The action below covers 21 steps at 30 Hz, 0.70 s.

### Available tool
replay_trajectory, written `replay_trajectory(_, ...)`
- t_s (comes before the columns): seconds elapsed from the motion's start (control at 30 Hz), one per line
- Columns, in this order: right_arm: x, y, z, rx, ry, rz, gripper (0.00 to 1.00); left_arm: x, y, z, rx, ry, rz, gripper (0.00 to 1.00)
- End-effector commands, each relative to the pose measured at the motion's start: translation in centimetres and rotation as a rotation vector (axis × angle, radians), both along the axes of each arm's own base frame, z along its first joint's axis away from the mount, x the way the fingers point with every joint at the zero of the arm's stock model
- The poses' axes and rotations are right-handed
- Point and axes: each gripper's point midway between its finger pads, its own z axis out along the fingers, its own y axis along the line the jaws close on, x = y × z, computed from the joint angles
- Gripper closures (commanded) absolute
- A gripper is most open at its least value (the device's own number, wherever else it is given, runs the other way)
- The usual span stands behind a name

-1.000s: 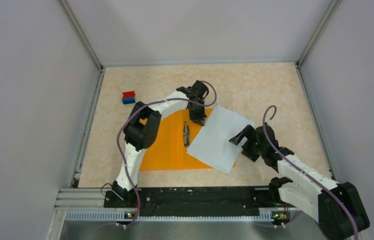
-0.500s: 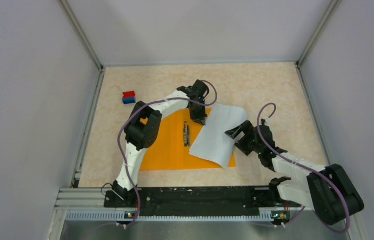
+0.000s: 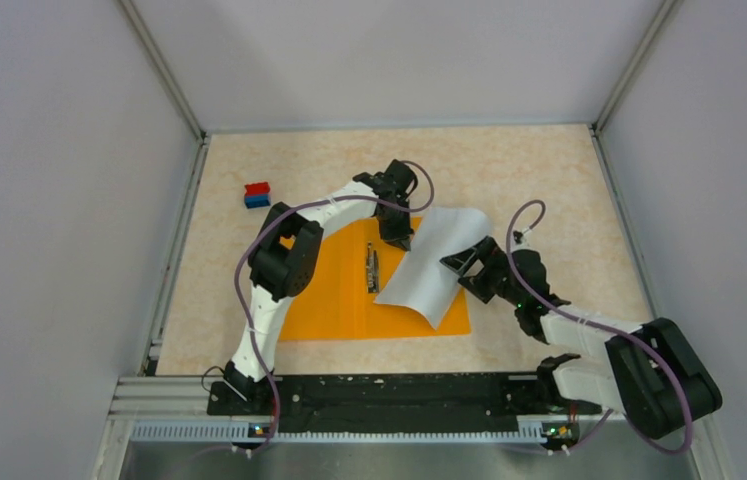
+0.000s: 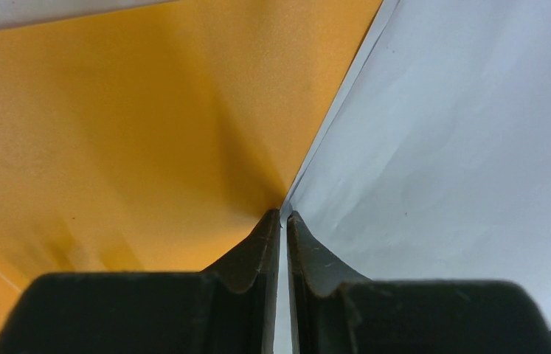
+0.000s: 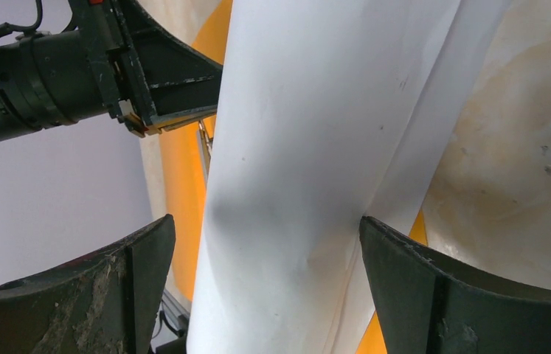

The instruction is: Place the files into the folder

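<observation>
The orange folder lies open on the table, its metal clip along the middle. The files, white sheets, bow upward over the folder's right half. My left gripper is shut on the sheets' far left edge. In the left wrist view a thin paper edge sits between the fingers, with the folder to the left and the files to the right. My right gripper is open at the sheets' right edge. In the right wrist view the bulging files fill the gap between the fingers, over the folder.
A small red-and-blue block sits at the far left of the table. Grey walls close in the table on three sides. A black rail runs along the near edge between the arm bases. The left arm shows in the right wrist view.
My right gripper has moved left and a little farther away, pushing the sheets' right edge in. The sheets have bowed up and shifted further over the folder. The left gripper has stayed put.
</observation>
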Motion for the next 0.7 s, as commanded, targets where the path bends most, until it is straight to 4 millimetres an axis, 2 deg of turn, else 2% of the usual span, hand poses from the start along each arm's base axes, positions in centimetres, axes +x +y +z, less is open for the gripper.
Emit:
replay_trajectory(0.0,1.8,1.8,3.8,0.051,-0.132,0.050,0.06,-1.0,1.5,-4.4,0.107,0.043,-0.018,0.86)
replay_trajectory(0.13,2.0,0.4,1.7,-0.049,-0.017,-0.018,0.06,-1.0,1.4,-4.3,0.110,0.041,-0.026,0.86)
replay_trajectory(0.4,-1.8,-4.8,-3.8,-0.250,0.173,-0.163,0.06,-0.9,1.3,-4.1,0.102,0.038,-0.032,0.85)
replay_trajectory(0.57,-3.1,-6.4,-4.7,-0.314,0.207,-0.198,0.06,-1.1,1.4,-4.3,0.105,0.042,-0.029,0.85)
replay_trajectory(0.67,-3.5,-7.3,-4.5,-0.355,0.222,-0.219,0.06,-1.1,1.5,-4.3,0.108,0.043,-0.027,0.85)
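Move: The files are bowed up in front of my wide-open right hand. Their middle is about 3 cm to its left, 2 cm farther out and 4 cm lower, with their right edge at my right-hand fingers. From that hand the metal clip lies some 19 cm left, level ahead, and 5 cm lower. My left hand is at the files' left edge; their middle is about 7 cm to its right and 5 cm back, and the clip about 9 cm to its left and 6 cm back. My left fingers stay put and keep their pinch on the files' left edge. With my right hand I nudge about 1 cm farther forward and slightly up against the bowed right edge, then ease off to the right by about 5 cm, sinking some 3 cm and drawing back as much, turning a little clockwise and tipping down, fingers still wide open beside the edge. ##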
